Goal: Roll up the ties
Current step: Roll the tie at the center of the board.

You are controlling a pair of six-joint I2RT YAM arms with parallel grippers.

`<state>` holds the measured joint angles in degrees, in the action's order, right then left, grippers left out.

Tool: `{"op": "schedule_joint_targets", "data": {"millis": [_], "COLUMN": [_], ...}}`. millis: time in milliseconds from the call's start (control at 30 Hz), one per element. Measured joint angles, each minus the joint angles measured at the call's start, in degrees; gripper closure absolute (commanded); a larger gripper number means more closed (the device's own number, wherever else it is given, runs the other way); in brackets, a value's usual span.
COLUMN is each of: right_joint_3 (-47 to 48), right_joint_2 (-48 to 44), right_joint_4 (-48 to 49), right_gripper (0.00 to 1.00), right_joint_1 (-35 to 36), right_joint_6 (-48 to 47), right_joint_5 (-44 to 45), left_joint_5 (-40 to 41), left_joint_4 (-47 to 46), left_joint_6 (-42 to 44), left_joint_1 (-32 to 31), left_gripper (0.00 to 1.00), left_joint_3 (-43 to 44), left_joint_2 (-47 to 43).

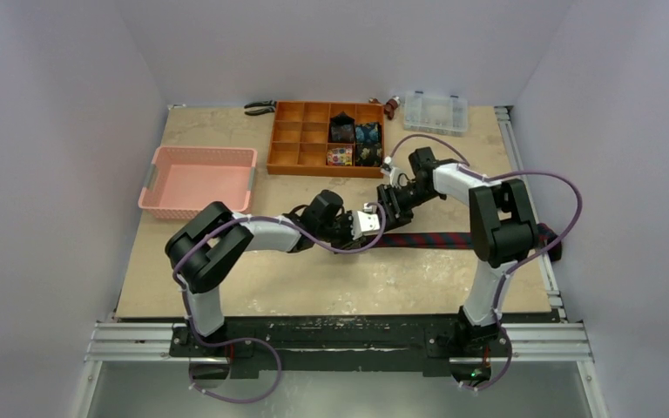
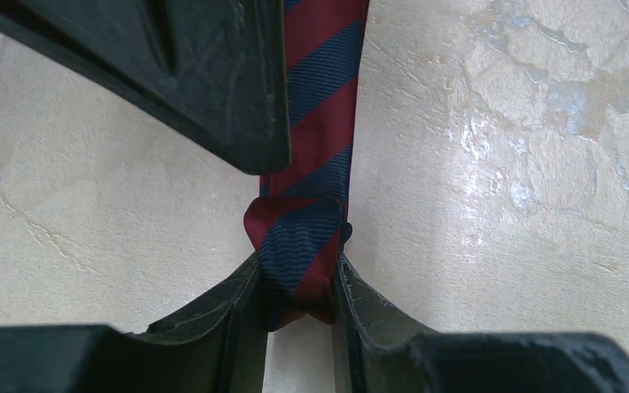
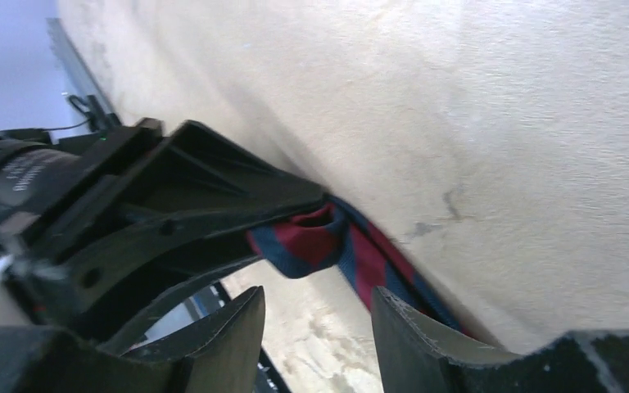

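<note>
A navy tie with red diagonal stripes [image 1: 453,238] lies flat across the table, running right to the table's edge. Its left end is folded over into a small loop [image 2: 299,237], and my left gripper [image 2: 297,274] is shut on that loop. In the top view the left gripper [image 1: 375,233] sits low at the tie's left end. My right gripper [image 3: 318,299] stands open just beside the folded end [image 3: 311,241], with nothing between its fingers. One of its fingers [image 2: 205,82] reaches over the tie. Four rolled ties, two blackish, one blue [image 1: 368,136] and one multicoloured [image 1: 340,156], sit in the organiser.
An orange compartment organiser [image 1: 294,132] stands at the back centre. A pink basket [image 1: 197,181] is at the left. A clear plastic box [image 1: 435,111] is at the back right, and pliers [image 1: 260,107] lie just left of the organiser's back left corner. Purple cables loop round both arms.
</note>
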<state>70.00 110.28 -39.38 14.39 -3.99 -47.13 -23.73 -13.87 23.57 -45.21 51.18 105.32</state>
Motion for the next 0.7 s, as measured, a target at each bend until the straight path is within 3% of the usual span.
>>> {"op": "schedule_joint_targets", "data": {"millis": [267,333,500,600,700], "right_joint_3": [-0.52,-0.48,-0.13,0.02,-0.04], "right_joint_2": [-0.04,1.66,4.57,4.42,4.42], "right_joint_4": [1.97,2.32,2.58,2.34,1.99], "right_gripper": [0.53,0.60,0.99,1.00,1.00], "right_joint_1": [2.78,3.61,3.65,3.61,3.39], "right_joint_6": [4.42,4.83,6.01,6.01,5.09], "right_joint_5": [-4.83,-4.81,-4.70,-4.79,-4.59], "left_joint_5": [2.97,3.04,3.28,3.41,3.30], "left_joint_4": [3.89,3.89,3.98,4.00,3.87], "left_joint_6": [2.54,2.78,3.21,3.21,3.26], "left_joint_1": [-1.44,-1.49,-1.66,-1.70,-1.70], "left_gripper": [0.78,0.78,0.76,0.70,0.54], "left_joint_3": [1.97,1.97,1.97,1.99,1.99], "left_joint_2": [0.00,0.00,0.00,0.00,0.02]}}
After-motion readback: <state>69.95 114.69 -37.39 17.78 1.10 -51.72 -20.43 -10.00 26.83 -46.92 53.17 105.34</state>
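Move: The partly rolled tie end, the thing to grip, lies about 3 cm left of the right hand, 2 cm back and 2 cm below; it already sits between the left fingers, about 1 cm to the right of that hand's point. From the right hand, the flat rest of the tie has its middle some 20 cm right, 1 cm back and 4 cm down, and the floral rolled tie in the tray is roughly 24 cm ahead, 8 cm left and 4 cm down. Leftward in a small arc, the right hand first rises about 1.5 cm, then swings some 3 cm left and 2 cm back and comes down onto the tie roll, its wrist tipping slightly. Its half-open fingers then shut, nipping the upper part of the roll beside the left fingers, which stay put and keep their pinch. ##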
